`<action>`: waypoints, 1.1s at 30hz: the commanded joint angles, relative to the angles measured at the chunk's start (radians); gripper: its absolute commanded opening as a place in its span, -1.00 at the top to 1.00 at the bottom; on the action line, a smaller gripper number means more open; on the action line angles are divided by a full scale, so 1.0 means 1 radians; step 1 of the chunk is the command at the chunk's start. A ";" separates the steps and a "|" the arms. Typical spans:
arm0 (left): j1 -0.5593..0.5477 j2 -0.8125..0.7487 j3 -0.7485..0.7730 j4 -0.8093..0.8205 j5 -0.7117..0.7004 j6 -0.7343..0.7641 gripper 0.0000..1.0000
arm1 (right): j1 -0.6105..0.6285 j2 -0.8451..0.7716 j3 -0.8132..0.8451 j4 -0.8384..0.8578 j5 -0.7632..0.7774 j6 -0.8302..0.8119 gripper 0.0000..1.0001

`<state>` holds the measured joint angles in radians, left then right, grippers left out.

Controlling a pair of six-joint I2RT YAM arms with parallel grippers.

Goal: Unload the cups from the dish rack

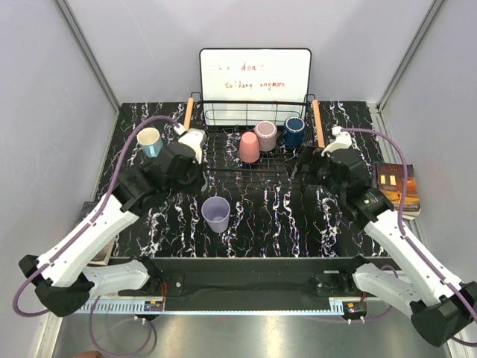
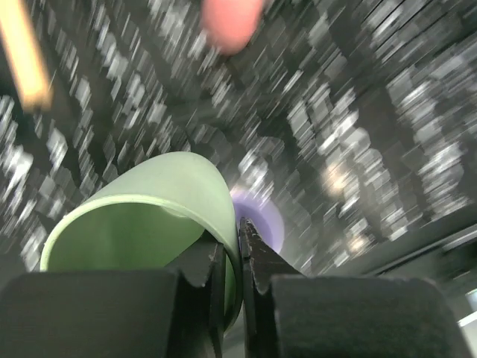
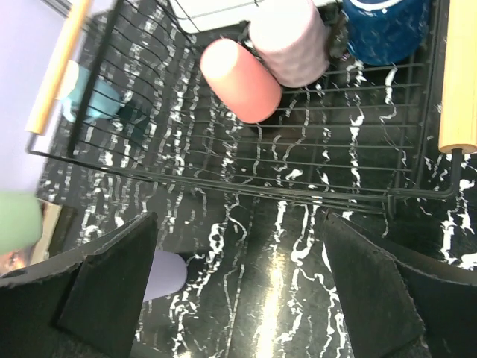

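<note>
The black wire dish rack (image 1: 223, 134) stands at the back middle with three cups in it: salmon pink (image 1: 250, 147), mauve (image 1: 265, 135) and dark navy (image 1: 294, 131). On the table left of the rack stands a light blue cup (image 1: 150, 141), and a lavender cup (image 1: 216, 214) stands in front. My left gripper (image 2: 240, 227) is shut on the wall of a pale green cup (image 2: 149, 194); the lavender cup (image 2: 264, 216) shows just beyond it, and that view is motion-blurred. My right gripper (image 3: 238, 220) is open and holds nothing, over the table before the rack's front bar (image 3: 298, 186).
A white board (image 1: 255, 74) with writing leans behind the rack. A book (image 1: 399, 186) lies at the right table edge. The rack's wooden handles (image 1: 318, 123) stick up on both sides. Grey walls enclose the table on three sides.
</note>
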<state>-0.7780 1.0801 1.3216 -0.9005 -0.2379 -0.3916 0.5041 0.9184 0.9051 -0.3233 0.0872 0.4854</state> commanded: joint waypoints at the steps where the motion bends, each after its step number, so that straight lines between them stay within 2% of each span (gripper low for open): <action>1: -0.013 -0.002 0.013 -0.155 -0.060 0.019 1.00 | 0.005 0.036 0.006 0.021 0.040 -0.027 -0.99; 11: -0.112 0.030 0.007 -0.175 -0.017 -0.018 1.00 | 0.005 0.056 -0.034 0.044 0.025 -0.005 -1.00; 19: -0.204 0.115 0.004 -0.140 -0.028 -0.039 1.00 | 0.005 0.056 -0.051 0.059 0.013 0.001 -0.99; 33: -0.211 0.239 -0.079 -0.008 0.015 -0.015 1.00 | 0.004 0.051 -0.094 0.081 -0.007 0.002 -0.99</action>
<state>-0.9882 1.3029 1.2507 -0.9859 -0.2497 -0.4213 0.5041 0.9783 0.8173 -0.2924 0.0864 0.4797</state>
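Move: The left hand already holds the green cup; the upright purple cup it is bound for stands about 4 cm ahead, 5 cm to its right and 22 cm below. The pink cup in the rack is some 18 cm beyond the purple cup and 9 cm right of it, the light blue cup about 22 cm beyond it and 20 cm left. From the right hand the purple cup lies roughly 22 cm left, 2 cm back and 20 cm below. Left hand lowers the green cup about 10 cm, back and rightward, towards the purple cup; right sinks 5 cm. ##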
